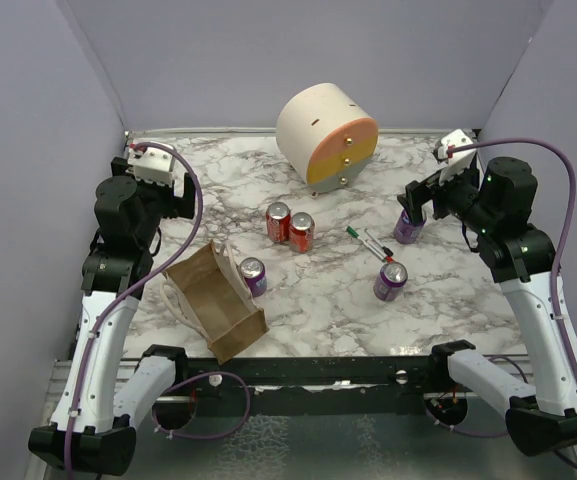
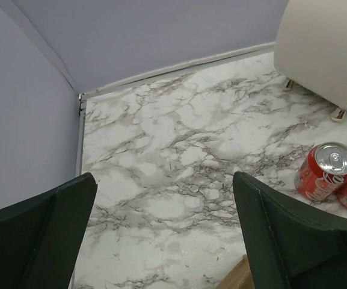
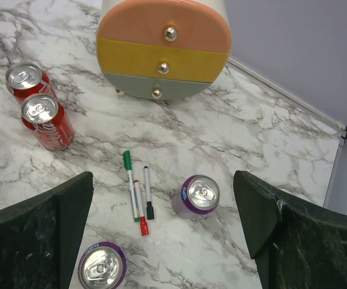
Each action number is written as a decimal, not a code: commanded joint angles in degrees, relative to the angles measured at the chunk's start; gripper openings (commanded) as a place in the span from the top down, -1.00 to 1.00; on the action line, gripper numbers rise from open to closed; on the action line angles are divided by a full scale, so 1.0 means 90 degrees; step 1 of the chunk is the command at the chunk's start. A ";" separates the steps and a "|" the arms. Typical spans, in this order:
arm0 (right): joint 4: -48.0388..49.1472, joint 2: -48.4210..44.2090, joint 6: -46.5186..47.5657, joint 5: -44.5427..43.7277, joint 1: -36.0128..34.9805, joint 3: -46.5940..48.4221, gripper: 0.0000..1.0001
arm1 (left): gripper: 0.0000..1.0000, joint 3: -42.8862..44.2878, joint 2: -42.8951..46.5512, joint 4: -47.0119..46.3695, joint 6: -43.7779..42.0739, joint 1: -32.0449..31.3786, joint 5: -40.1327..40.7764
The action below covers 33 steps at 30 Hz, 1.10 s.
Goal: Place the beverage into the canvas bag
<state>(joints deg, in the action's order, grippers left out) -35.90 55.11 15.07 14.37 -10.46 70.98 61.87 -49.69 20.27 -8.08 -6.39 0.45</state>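
The canvas bag stands open near the front left of the marble table, its mouth facing up; one tan corner shows in the left wrist view. The beverages are cans: two red ones stand mid-table, and one purple can stands right beside the bag. Two more purple cans stand on the right. My left gripper hangs open over bare marble at the back left. My right gripper is open above a purple can, holding nothing.
A cream round drawer box with orange, yellow and grey-green fronts stands at the back centre. Three markers lie between the red cans and the right-hand purple cans. Lilac walls close in the back and sides.
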 commanded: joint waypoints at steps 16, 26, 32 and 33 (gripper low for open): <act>-0.0362 -0.0001 0.0446 0.0612 -0.0068 -0.0083 -0.99 | -0.98 -0.0056 0.0306 0.0490 -0.0414 -0.0001 -0.0797; -0.0764 0.0297 0.0839 0.1895 -0.0068 -0.0047 -0.99 | -0.98 0.0668 0.0421 0.2339 -0.1715 0.0077 -0.2450; -0.0819 0.0344 0.0987 0.2238 -0.0068 -0.0194 -0.99 | -0.99 0.0746 0.0539 0.3509 -0.3034 0.0349 -0.3931; -0.0816 0.0350 0.0990 0.2257 -0.0068 -0.0228 -0.99 | -0.99 0.0756 0.0498 0.3661 -0.3232 0.0349 -0.4044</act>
<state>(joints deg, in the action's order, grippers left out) -42.30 58.19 22.59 30.50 -10.81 70.19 66.96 -45.15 43.86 -26.98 -3.84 -25.12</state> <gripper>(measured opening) 0.994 0.992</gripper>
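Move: The canvas bag lies some 12 cm behind the left hand, 6 cm to its right and about 30 cm below; the bag-side purple can is about 7 cm back and 14 cm right, the nearest red can 7 cm ahead and 20 cm right. From the right hand, the near purple can is about 8 cm back, 3 cm left and 27 cm below, the far purple can 6 cm ahead and 3 cm right, the markers 5 cm ahead and 6 cm left. No contact yet: both open hands set off in the air. The left draws back about 7 cm and 5 cm rightward towards the canvas bag, sinking a little, swinging its fingers clockwise by nearly 30 degrees and rolling its left side up slightly. The right eases left, down and somewhat back, about 6 cm in all, towards the near purple can, turning counter-clockwise and tipping down slightly. ##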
